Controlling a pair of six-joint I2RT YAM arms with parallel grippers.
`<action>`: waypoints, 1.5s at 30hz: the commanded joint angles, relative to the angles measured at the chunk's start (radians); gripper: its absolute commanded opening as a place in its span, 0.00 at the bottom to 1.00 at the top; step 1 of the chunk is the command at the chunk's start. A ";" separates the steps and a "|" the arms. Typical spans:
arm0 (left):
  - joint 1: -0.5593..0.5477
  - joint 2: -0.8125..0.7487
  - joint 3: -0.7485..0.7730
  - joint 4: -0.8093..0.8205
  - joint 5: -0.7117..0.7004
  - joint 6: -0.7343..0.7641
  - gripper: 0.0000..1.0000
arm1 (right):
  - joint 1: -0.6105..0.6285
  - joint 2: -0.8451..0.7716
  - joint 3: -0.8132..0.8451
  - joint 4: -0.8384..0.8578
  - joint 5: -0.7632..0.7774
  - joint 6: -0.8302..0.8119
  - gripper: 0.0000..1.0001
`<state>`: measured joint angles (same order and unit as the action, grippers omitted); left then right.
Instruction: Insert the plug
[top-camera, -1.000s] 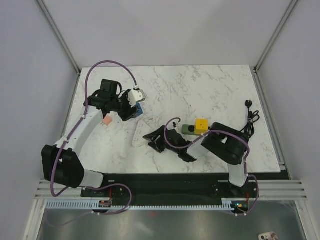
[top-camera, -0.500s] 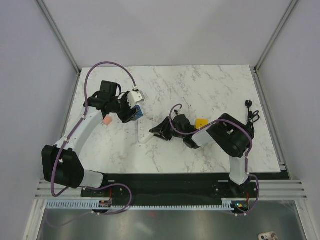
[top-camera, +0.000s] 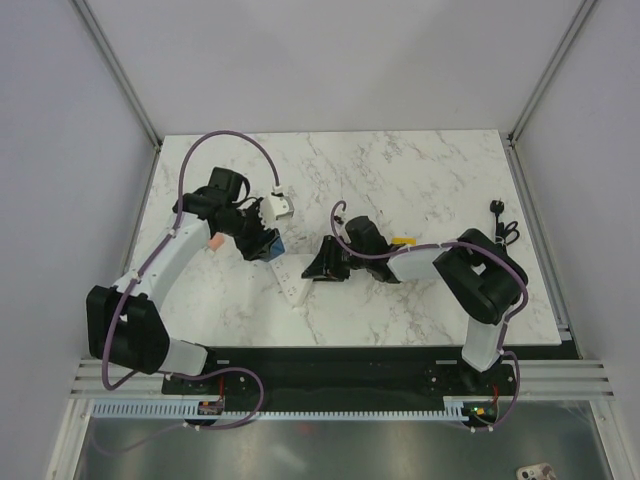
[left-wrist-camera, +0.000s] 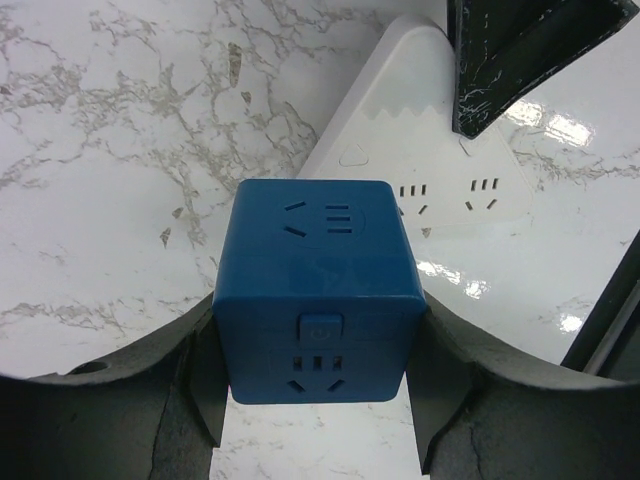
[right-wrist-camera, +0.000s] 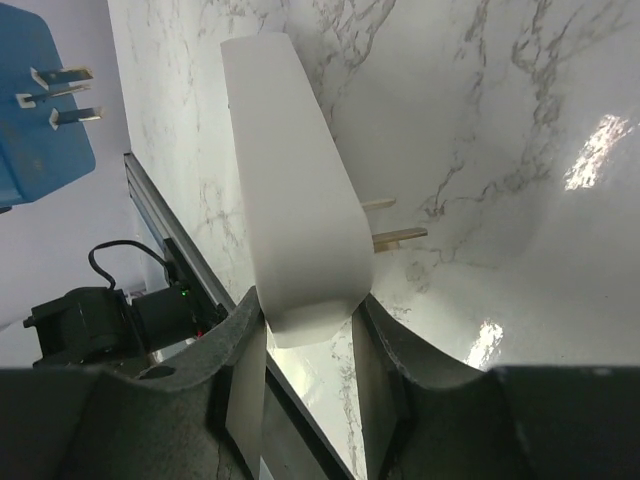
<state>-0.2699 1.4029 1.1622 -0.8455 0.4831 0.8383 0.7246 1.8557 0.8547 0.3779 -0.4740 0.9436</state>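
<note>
Of the yellow plug (top-camera: 403, 241) only a sliver shows, behind my right arm on the marble table (top-camera: 420, 180). My left gripper (top-camera: 262, 243) is shut on a blue cube (top-camera: 272, 246); in the left wrist view that cube (left-wrist-camera: 318, 285) sits between both fingers with a socket face toward the camera. My right gripper (top-camera: 320, 268) is shut on a white power strip (top-camera: 292, 286). In the right wrist view the strip (right-wrist-camera: 295, 220) stands on edge between the fingers (right-wrist-camera: 385, 345), and the blue cube (right-wrist-camera: 40, 110) hangs at the upper left with its prongs showing.
A black plug with its coiled cord (top-camera: 503, 225) lies near the table's right edge. The white strip (left-wrist-camera: 420, 150) lies just beyond the blue cube in the left wrist view. The table's front edge and the black rail (top-camera: 330, 365) are close to the strip.
My right gripper turned almost in place, closed on the white strip and tipped it onto its edge. The left gripper shifted slightly, still holding the blue cube.
</note>
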 joint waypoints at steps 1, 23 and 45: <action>-0.002 0.016 0.053 -0.041 -0.026 -0.042 0.02 | 0.006 0.011 0.009 -0.221 0.046 -0.129 0.31; -0.112 0.057 -0.013 -0.004 -0.078 -0.148 0.02 | 0.004 -0.343 0.055 -0.491 0.181 -0.152 0.76; -0.114 0.128 -0.024 0.023 -0.120 -0.136 0.02 | -0.045 -0.727 0.093 -0.625 0.310 -0.163 0.98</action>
<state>-0.3832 1.5288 1.1336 -0.8570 0.3687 0.7181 0.6842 1.1610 0.9081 -0.2222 -0.2077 0.7952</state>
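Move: The left hand holds the blue cube; the middle of the white triangular socket strip lies about 5 cm right of that hand, 5 cm back and 12 cm lower, and a pink block about 13 cm to its left and 3 cm ahead, on the table. The right hand still pinches the strip's right-hand corner, the strip's middle being some 5 cm to its left, 2 cm back and 2 cm down; from this hand the blue cube is about 8 cm left, 3 cm ahead and 5 cm up, and the yellow block about 18 cm right and 3 cm ahead. The right hand sets the white strip down, sinking just over a centimetre as its fingers open, then slips off the corner to the right with its fingers dipping, and climbs clear by about 17 cm, drifting 9 cm right in all while the fingers spread fully and the hand rolls. Meanwhile the left hand keeps its grip on the blue cube and brings it down about 5 cm, with a little travel back and right and one short pause, towards the socket face at the strip's left side, its fingers steepening by some 10 degrees. ##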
